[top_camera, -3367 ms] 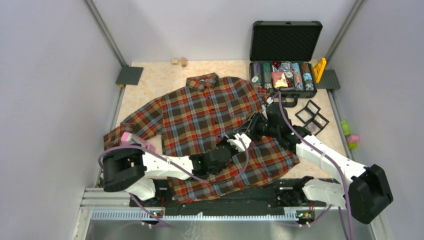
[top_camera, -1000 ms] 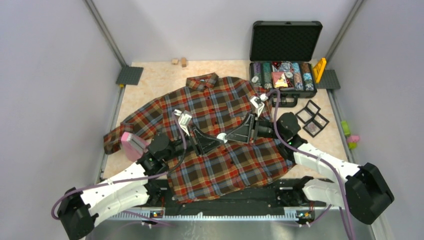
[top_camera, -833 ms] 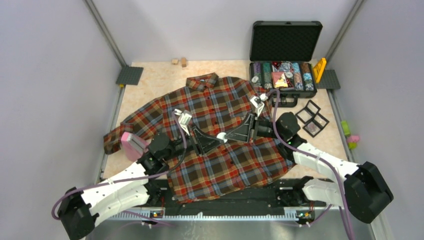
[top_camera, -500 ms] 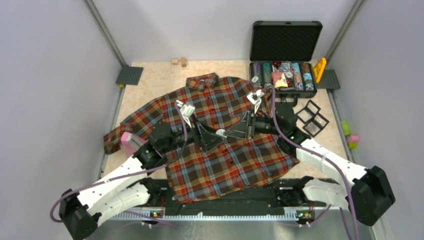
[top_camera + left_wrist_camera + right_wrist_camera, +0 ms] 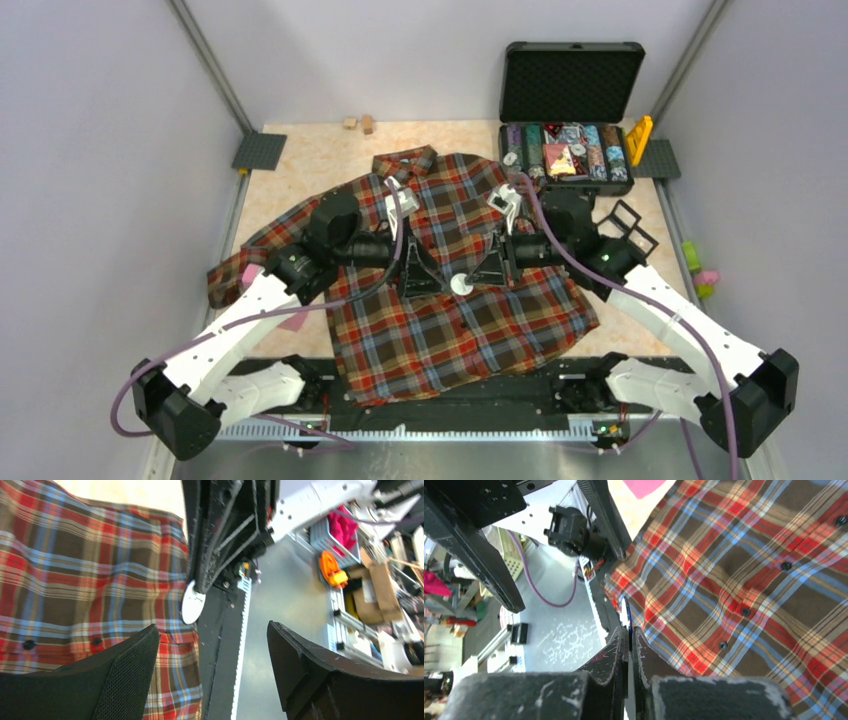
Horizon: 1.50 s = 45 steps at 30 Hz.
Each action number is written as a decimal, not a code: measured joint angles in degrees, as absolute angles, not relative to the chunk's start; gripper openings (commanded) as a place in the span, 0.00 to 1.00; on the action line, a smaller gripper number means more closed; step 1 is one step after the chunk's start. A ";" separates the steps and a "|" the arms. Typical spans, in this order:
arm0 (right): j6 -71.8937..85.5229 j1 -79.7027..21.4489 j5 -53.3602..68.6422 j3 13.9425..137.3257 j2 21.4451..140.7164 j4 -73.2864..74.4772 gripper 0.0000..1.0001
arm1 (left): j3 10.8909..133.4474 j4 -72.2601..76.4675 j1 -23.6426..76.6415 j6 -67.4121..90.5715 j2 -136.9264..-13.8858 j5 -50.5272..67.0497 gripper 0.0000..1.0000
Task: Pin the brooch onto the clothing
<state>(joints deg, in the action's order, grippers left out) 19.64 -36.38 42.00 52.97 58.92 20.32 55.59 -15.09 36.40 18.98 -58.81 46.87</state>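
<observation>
The clothing [image 5: 440, 330] is a plaid shirt spread flat on the table, collar at the back. My right gripper [image 5: 470, 282] hangs over its middle, shut on the brooch [image 5: 461, 284], a small round disc showing a pale face. In the right wrist view the brooch [image 5: 626, 611] stands edge-on with a blue rim between the gripper's [image 5: 629, 630] closed fingers, above the shirt [image 5: 749, 570]. My left gripper [image 5: 428, 288] is just left of the brooch, open and empty. Its wrist view shows the brooch [image 5: 192, 602] ahead of the wide-apart gripper [image 5: 212, 630], over the shirt [image 5: 75, 580].
An open black case [image 5: 568, 150] with several small items stands at the back right, with black square frames [image 5: 625, 235] in front of it. A pink block [image 5: 293, 322] lies under my left arm. Two small wooden blocks [image 5: 358, 123] sit at the back.
My left gripper has opened and come off the brooch, which stays in my right gripper. Both arms have risen; the right jaws closed fully.
</observation>
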 measured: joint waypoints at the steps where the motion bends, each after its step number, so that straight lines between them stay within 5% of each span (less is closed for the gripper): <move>1: 18.68 -36.45 42.48 53.49 59.57 22.22 0.00 | 55.07 -14.92 36.40 18.63 -59.20 48.84 0.83; 15: 11.51 -38.59 50.30 59.86 67.13 29.91 0.00 | 49.56 -10.50 36.40 20.21 -63.07 61.14 0.75; 23: 10.26 -39.66 53.43 60.16 68.84 30.04 0.00 | 49.47 -10.13 36.38 21.67 -65.28 62.28 0.37; 32: 9.08 -39.66 53.69 61.78 69.08 30.46 0.00 | 49.47 -9.87 36.38 21.93 -66.61 63.88 0.33; 40: 8.27 -39.66 53.45 62.39 69.34 30.92 0.00 | 49.47 -9.93 36.40 22.17 -67.13 64.45 0.00; 43: 8.10 -39.66 53.28 62.39 69.58 31.00 0.00 | 49.39 -9.91 36.42 22.04 -67.13 64.66 0.00; 45: 8.14 -39.66 52.86 62.39 69.58 30.94 0.11 | 49.34 -9.87 36.40 22.00 -67.13 64.53 0.00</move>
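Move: My right hand already pinches the brooch, whose disc sticks out about 2 cm to the left of its finger point and 1 cm below. From my open left hand the brooch lies about 4 cm to the right and 5 cm below, level fore and aft. The shirt's middle is some 20 cm below the left hand and 3 cm to its right; the shirt pocket is about 17 cm ahead, 11 cm to the right, at shirt height. I sink my left hand about 5 cm while drawing it back 3 to 4 cm, rolling it about its fingers and yawing it some 15 degrees clockwise, then shut its wide-open fingers on the brooch's free edge. Meanwhile my right hand keeps its pinch and brings the brooch back and leftward towards the left fingers, turning about 17 degrees counter-clockwise. ##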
